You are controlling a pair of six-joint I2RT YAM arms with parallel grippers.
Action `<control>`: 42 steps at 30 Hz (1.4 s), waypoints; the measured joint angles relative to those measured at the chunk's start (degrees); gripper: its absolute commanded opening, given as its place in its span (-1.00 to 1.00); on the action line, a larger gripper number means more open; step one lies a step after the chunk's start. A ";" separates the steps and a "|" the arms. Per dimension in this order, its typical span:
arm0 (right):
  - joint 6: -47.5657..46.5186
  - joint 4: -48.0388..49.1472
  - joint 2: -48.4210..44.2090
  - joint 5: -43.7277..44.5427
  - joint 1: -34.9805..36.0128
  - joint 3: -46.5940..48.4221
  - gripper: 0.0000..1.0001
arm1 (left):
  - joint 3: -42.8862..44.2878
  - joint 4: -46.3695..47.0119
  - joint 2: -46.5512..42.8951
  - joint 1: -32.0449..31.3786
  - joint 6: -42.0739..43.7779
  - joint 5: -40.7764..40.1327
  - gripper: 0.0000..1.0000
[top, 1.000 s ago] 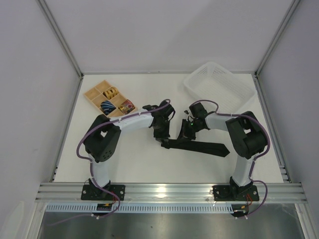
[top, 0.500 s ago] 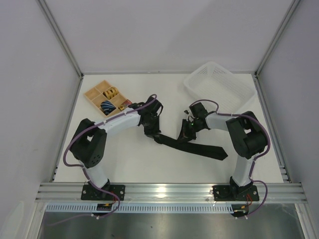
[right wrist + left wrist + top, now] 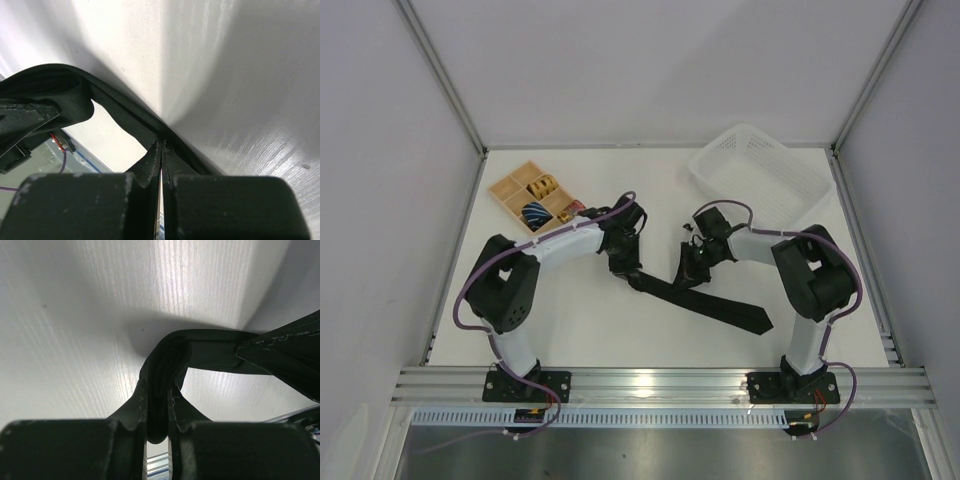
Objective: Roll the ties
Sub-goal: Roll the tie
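Observation:
A black tie [image 3: 720,305] lies slantwise across the middle of the table, its pointed wide end toward the near right. My left gripper [image 3: 628,270] is at the tie's left end. In the left wrist view this gripper [image 3: 157,390] is shut on a folded bunch of the tie [image 3: 167,357], which fills the gap between the fingers. My right gripper [image 3: 693,268] sits on the strip a little further right. The right wrist view shows that gripper [image 3: 161,145] shut, its tips pinching the tie's [image 3: 120,107] edge where the fabric bends over them.
A wooden divided box [image 3: 512,187] holding several rolled ties stands at the back left, close behind the left arm. A white plastic basket [image 3: 760,180] stands at the back right. The table's side rails run along both edges.
The left gripper has drawn back to the left, pulling the tie's end with it, and has closed tighter on the fabric. The tie's wide end has swung toward the near edge. The right gripper has barely moved.

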 measured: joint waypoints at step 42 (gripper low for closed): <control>8.00 4.81 9.29 -3.13 9.64 9.73 -1.00 | 3.17 -6.51 2.91 -3.87 1.22 -8.00 -0.99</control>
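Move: The left gripper still grips the tie's rolled end between its fingertips. From the right gripper, that roll lies about 12 cm to the left, practically level with it front to back and roughly 1 cm higher. The tie's tail end stretches the other way, some 22 cm to the right of the right gripper and 8 cm back. The wooden tray sits about 19 cm ahead and 22 cm to the left of the left gripper. Hop the shut right gripper up almost 4 cm and leftward above the tie, set its tips down again about 6 cm along, then slide them another 2 cm left against the roll. Keep the left fingers' hold, drawing the roll back some 2 cm and slightly down; finish by easing it partly forward and up, then lowering it with a 10-degree roll of the wrist, left side rising. ##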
